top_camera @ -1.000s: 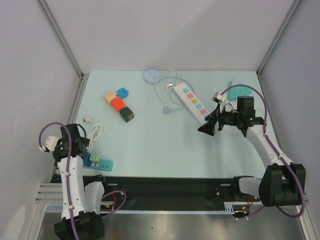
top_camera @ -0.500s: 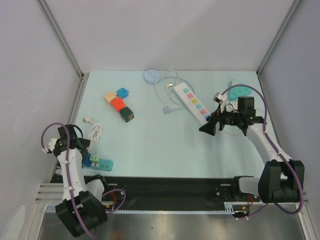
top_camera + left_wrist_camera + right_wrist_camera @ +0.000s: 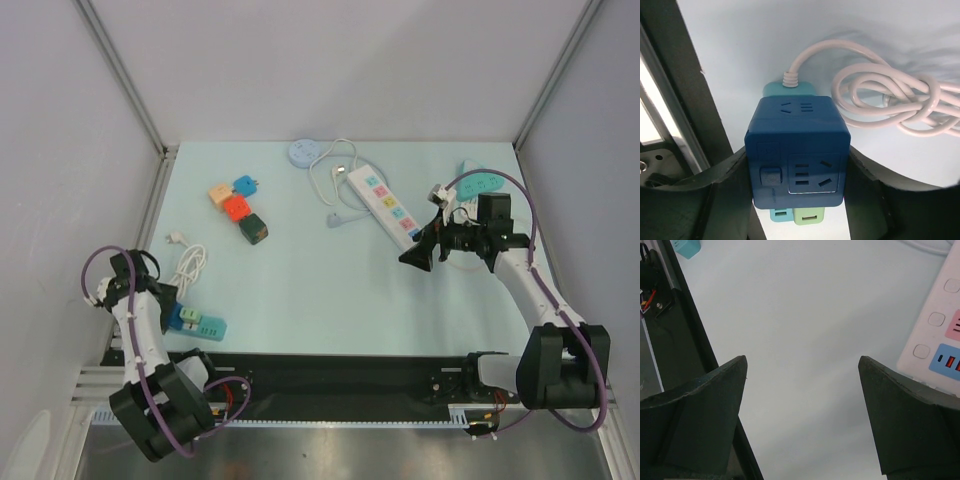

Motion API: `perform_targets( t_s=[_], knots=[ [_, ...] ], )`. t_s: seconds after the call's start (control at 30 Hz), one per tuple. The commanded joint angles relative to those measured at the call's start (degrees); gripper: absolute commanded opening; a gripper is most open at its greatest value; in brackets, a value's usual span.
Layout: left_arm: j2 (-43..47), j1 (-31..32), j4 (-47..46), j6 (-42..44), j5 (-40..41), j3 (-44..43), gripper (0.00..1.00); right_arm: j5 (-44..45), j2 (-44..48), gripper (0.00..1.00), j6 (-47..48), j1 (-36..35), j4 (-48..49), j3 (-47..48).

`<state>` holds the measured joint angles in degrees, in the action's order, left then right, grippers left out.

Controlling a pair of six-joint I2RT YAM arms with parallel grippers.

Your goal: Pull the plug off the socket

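Note:
A dark blue cube socket (image 3: pixel 796 150) fills the left wrist view, with a teal power strip under it. The strip's white cable (image 3: pixel 880 95) lies coiled on the table behind it. The strip's other end and a small green adapter on it show past the cube's near side. My left gripper (image 3: pixel 796 160) is shut on the cube, one finger flat against each side. From above, the socket (image 3: pixel 197 323) sits at the near left edge by my left gripper (image 3: pixel 165 303). My right gripper (image 3: pixel 412 257) hangs open and holds nothing.
A white power strip (image 3: pixel 385 205) lies right beside the right gripper and shows again as the power strip (image 3: pixel 940 335) in the wrist view. Coloured cube adapters (image 3: pixel 238 208) sit at left centre, a round blue disc (image 3: pixel 303 152) at the back. A black rail (image 3: pixel 330 372) runs along the near edge.
The left gripper's fingers have closed in onto the blue cube socket, and the left arm has come down toward the table. The right arm has hardly moved.

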<state>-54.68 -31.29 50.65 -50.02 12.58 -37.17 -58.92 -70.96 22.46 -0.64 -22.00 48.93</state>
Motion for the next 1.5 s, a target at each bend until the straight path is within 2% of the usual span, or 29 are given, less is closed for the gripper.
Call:
perform_targets(
  t_s=[0.0,0.03,0.07,0.17,0.37,0.47,0.57,0.7,1.0,1.17,1.3,1.47],
  knots=[
    [3.2,-0.7,-4.0,1.2,-7.0,0.3,0.17,-2.5,2.7,0.97,-0.8,0.2,1.0,0.4],
    [4.2,-0.7,-5.2,1.8,-8.8,0.4,0.02,-2.6,3.2,0.97,-0.7,0.2,1.0,0.4],
    [5.7,-0.7,-6.8,2.5,-15.1,1.2,0.0,-2.7,3.5,0.97,-0.8,0.2,1.1,0.4],
    [10.5,-0.7,-13.1,5.0,-26.1,3.2,0.0,-3.1,4.1,0.97,-1.4,0.2,1.4,0.2],
    [17.4,1.0,-19.7,5.9,-40.1,7.4,0.0,-4.1,4.3,0.97,-1.9,1.6,1.7,0.2],
    [20.4,6.2,-23.7,3.4,-44.5,9.9,0.0,-4.6,4.3,0.97,-2.1,1.6,2.0,-0.1],
    [22.2,14.3,-30.2,-1.1,-45.2,12.4,0.0,-5.7,4.0,0.97,-2.4,1.4,2.3,-0.3],
    [22.4,28.8,-39.2,-7.4,-42.1,14.6,0.0,-5.9,3.4,0.97,-2.6,0.8,2.6,-0.7],
    [17.2,52.8,-49.1,-16.2,-25.1,14.2,0.0,-2.9,0.6,0.99,-6.9,-11.3,6.2,-2.6],
    [12.9,62.8,-54.6,-23.5,-15.2,15.0,0.0,2.8,0.1,1.0,-10.3,-19.5,8.8,-3.4],
    [7.7,67.7,-59.1,-28.3,-7.2,14.5,0.0,10.2,0.2,1.0,-16.7,-25.2,13.0,-4.9],
    [-0.1,72.2,-63.0,-31.6,-2.3,10.1,0.0,21.3,-0.6,1.0,-25.6,-29.8,17.5,-5.8]
  ],
)
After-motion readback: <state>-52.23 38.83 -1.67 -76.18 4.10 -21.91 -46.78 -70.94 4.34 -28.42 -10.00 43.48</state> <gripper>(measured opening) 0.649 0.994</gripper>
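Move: Between the left fingers is the blue plug, seated on the teal strip, whose middle lies about 5 cm right, 1 cm back and 3 cm below; the light green plug is some 4 cm right. The coiled white cord is about 11 cm ahead and 3 cm right, the dark green cube 22 cm ahead and 17 cm right. From the empty right hand, the teal strip is about 52 cm left, 12 cm back and 13 cm lower; the white strip is 16 cm ahead, 4 cm left. Keeping its grip on the blue plug, the left hand lifts the teal strip forward and up, then sweeps it some 32 cm right towards the right gripper, turning clockwise about 50 degrees while tilting outward, and sinks slightly at the end. The right hand rises a little and waits, then goes about 11 cm left, 7 cm back and down towards the strip's free end, fingers open, not yet touching. ##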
